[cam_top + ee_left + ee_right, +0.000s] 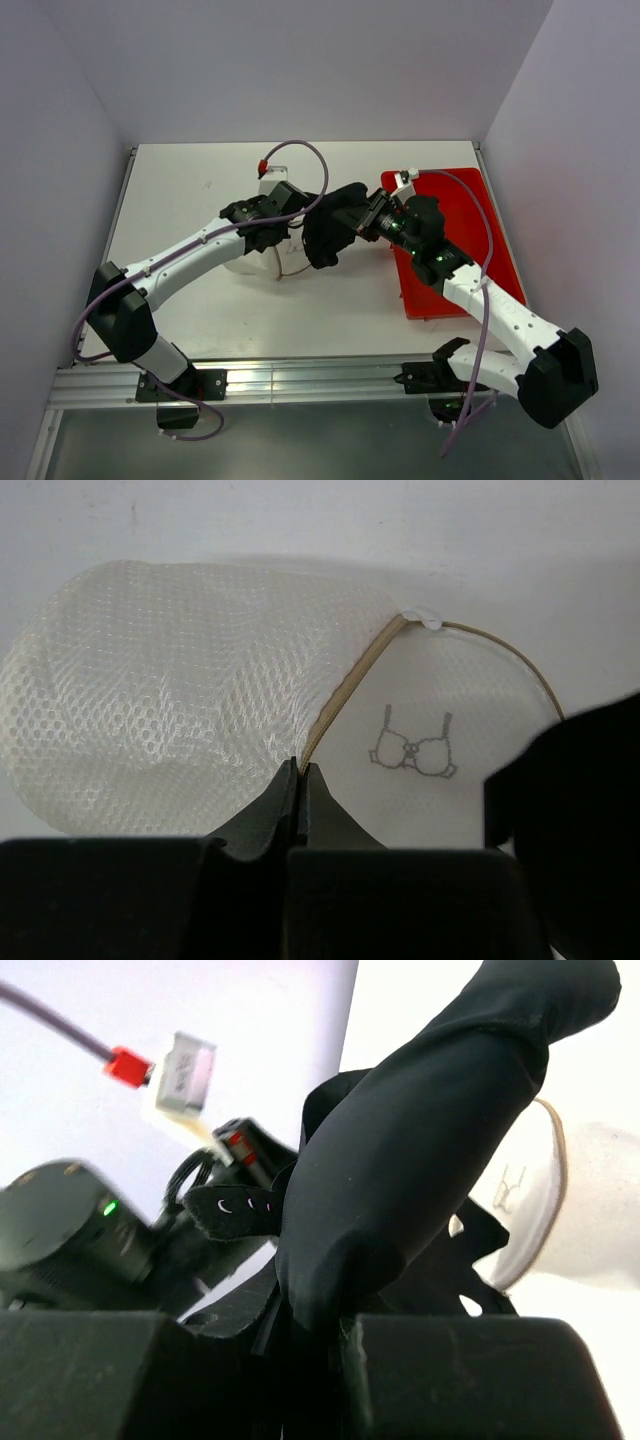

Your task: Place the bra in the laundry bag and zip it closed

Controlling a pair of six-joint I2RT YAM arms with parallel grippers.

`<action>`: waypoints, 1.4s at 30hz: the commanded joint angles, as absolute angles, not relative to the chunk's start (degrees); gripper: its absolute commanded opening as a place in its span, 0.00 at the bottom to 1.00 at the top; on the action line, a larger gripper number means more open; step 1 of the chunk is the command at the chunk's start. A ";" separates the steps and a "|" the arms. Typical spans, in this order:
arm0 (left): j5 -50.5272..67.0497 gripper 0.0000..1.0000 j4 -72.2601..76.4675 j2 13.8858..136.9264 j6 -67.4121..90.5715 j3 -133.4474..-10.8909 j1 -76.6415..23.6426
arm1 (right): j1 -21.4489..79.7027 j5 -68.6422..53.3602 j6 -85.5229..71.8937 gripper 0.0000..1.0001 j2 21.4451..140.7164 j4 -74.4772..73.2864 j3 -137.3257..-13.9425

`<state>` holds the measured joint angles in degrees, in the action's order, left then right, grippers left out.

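The white mesh laundry bag lies on the white table, mostly hidden under my left arm in the top view. My left gripper is shut on the bag's tan zipper rim and holds the flap with a small bra drawing open. My right gripper is shut on the black bra and holds it in the air just right of the bag's opening. In the right wrist view the bra fills the middle and the bag shows behind it. A bra edge shows in the left wrist view.
A red tray lies at the right side of the table, under my right arm. A purple cable with a red connector loops over my left arm. White walls close in the table at the back and sides.
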<state>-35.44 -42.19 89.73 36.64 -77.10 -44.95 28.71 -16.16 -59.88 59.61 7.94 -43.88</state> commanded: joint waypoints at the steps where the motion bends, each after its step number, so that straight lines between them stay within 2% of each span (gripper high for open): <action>1: -32.18 0.00 -38.06 87.28 36.47 -76.99 -45.70 | 28.65 -15.82 -63.89 0.00 61.69 16.86 -44.48; 8: -29.53 0.00 -36.47 87.19 35.77 -78.40 -46.05 | 32.42 -18.02 -63.38 0.00 71.35 22.68 -43.68; 21: -26.55 0.00 -34.99 84.73 34.98 -79.46 -48.25 | 37.00 -15.64 -61.17 0.00 81.11 26.89 -39.02; 30: -16.53 0.00 -28.48 80.07 32.78 -75.33 -50.36 | 37.26 -21.09 -65.56 0.00 88.94 40.24 -38.32; 42: -3.10 0.00 -24.00 77.61 32.96 -69.00 -50.89 | 37.62 -19.34 -72.51 0.00 88.42 46.05 -39.20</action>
<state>-9.76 -27.73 80.20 33.63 -69.97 -50.26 37.15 -19.97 -69.45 89.03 39.90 -38.22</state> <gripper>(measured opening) 0.024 0.184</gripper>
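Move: My right hand holds the bra, and the bag's open mouth lies about 13 cm to its left, roughly level front to back and some 17 cm lower; the red tray is on the table about 25 cm to its right and as far below. From my left hand, pinching the bag's zip rim, the bra is about 10 cm to the right, level fore and aft and around 5 cm higher, while the bag body sags 8 cm left, 2 cm back and 11 cm below. I bring the bra down and left into the bag mouth with my right hand, about 14 cm down and 9 cm across, then lift it slightly, fingers still shut on the cloth. Meanwhile my left hand, keeping its pinch on the zip rim, draws the mouth right and back towards the bra, roughly 10 cm across, rising then easing partly down, as it turns some 25 degrees clockwise. ##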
